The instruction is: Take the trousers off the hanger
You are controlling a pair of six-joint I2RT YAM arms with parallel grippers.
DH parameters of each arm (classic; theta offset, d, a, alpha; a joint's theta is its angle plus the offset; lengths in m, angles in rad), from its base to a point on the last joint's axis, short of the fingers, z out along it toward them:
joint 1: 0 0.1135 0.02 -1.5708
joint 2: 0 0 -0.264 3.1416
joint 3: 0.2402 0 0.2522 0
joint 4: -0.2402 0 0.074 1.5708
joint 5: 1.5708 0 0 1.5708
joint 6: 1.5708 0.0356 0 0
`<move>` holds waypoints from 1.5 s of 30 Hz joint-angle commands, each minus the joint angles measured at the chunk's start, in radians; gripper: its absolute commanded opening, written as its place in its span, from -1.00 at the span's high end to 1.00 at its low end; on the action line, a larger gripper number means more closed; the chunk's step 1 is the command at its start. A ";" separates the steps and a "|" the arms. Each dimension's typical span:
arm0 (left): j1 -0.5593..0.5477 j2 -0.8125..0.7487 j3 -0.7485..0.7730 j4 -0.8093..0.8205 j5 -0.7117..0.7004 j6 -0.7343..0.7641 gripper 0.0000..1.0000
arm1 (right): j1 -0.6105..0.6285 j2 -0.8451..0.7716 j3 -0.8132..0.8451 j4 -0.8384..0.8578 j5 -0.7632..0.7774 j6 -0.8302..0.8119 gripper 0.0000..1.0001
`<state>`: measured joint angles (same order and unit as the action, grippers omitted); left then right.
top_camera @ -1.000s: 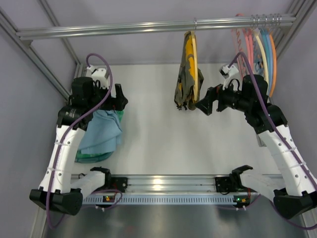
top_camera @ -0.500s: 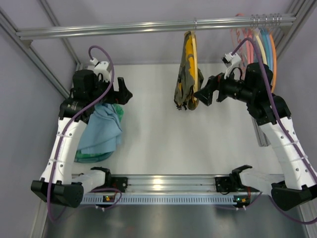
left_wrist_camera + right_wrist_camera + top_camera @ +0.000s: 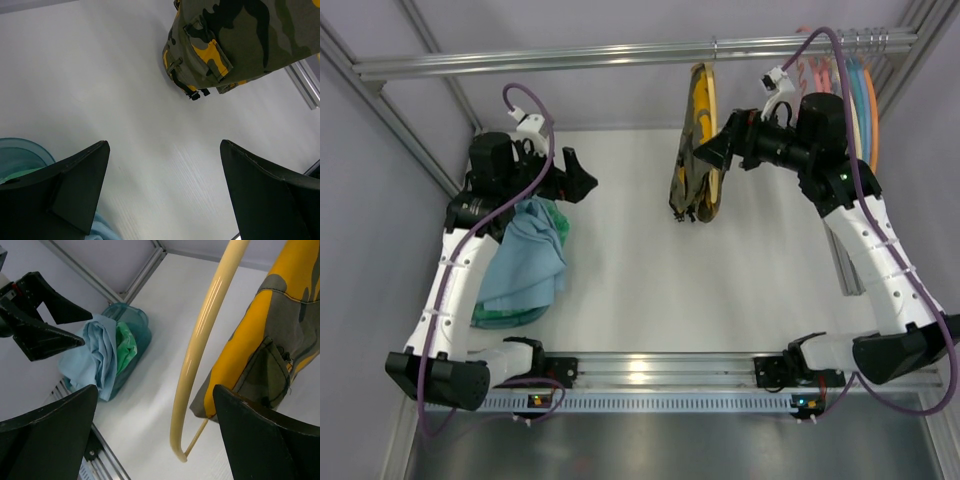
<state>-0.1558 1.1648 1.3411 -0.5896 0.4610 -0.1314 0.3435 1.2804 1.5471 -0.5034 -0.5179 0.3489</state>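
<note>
The camouflage trousers with yellow-orange patches hang on the pale yellow hanger, whose hook is on the top rail. My right gripper is open right beside them. In the right wrist view the hanger's arm passes between the open jaws, with the trousers at the right. My left gripper is open and empty, well left of the trousers, above the table. In the left wrist view the trousers hang ahead at the upper right.
A teal basket with light blue and green clothes sits at the left, also in the right wrist view. Pink, blue and orange hangers hang at the rail's right end. The metal rail spans the back.
My right gripper has risen and moved left until the hanger sits between its jaws. My left gripper has moved a little right and up.
</note>
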 commanded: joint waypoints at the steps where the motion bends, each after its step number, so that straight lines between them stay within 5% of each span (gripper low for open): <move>1: -0.002 0.004 0.035 0.082 0.034 -0.017 -0.96 | -0.014 0.036 0.042 0.098 -0.017 0.094 -0.98; 10: -0.002 0.018 0.036 0.089 0.041 -0.034 -0.96 | -0.080 0.079 -0.074 0.373 -0.201 0.334 -0.39; 18: -0.002 0.049 0.064 0.091 0.051 -0.033 -0.96 | -0.093 0.105 -0.211 0.546 -0.271 0.518 -0.19; 23: -0.002 0.056 0.073 0.089 0.054 -0.022 -0.96 | -0.113 0.119 -0.248 0.652 -0.312 0.623 0.15; 31: -0.002 0.070 0.076 0.091 0.061 -0.028 -0.96 | -0.116 0.106 -0.144 0.609 -0.364 0.674 0.51; 38: -0.002 0.101 0.096 0.090 0.076 -0.039 -0.96 | -0.113 0.111 -0.003 0.507 -0.344 0.657 0.60; 45: -0.002 0.114 0.104 0.089 0.091 -0.043 -0.96 | -0.106 0.105 0.054 0.441 -0.318 0.657 0.96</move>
<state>-0.1558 1.2747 1.3941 -0.5499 0.5259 -0.1631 0.2375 1.4094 1.5028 -0.1310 -0.8501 1.0245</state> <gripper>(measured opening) 0.980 0.154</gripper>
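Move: The near arm of the wooden hanger crosses just past the right hand's open fingertips, about 3 cm ahead, 3 cm to the left and 2 cm lower. From this hand the trousers' middle is roughly 10 cm ahead, 3 cm left and 12 cm down; the hanger's hook on the rail is some 14 cm ahead, 1 cm left and 12 cm up. From the left hand, the hanger's near arm lies about 32 cm right, 3 cm ahead and 5 cm above. Bring the right gripper forward and left onto the hanger's near arm, dipping about 4 cm as the fingers close, then lift some 7 cm from that low point, easing slightly back, with the arm pinched between the fingertips. Roll the wrist some 30 degrees clockwise, as seen from behind the hand, along the way. Let the open, empty left hand creep about 2 cm forward and slightly right. ##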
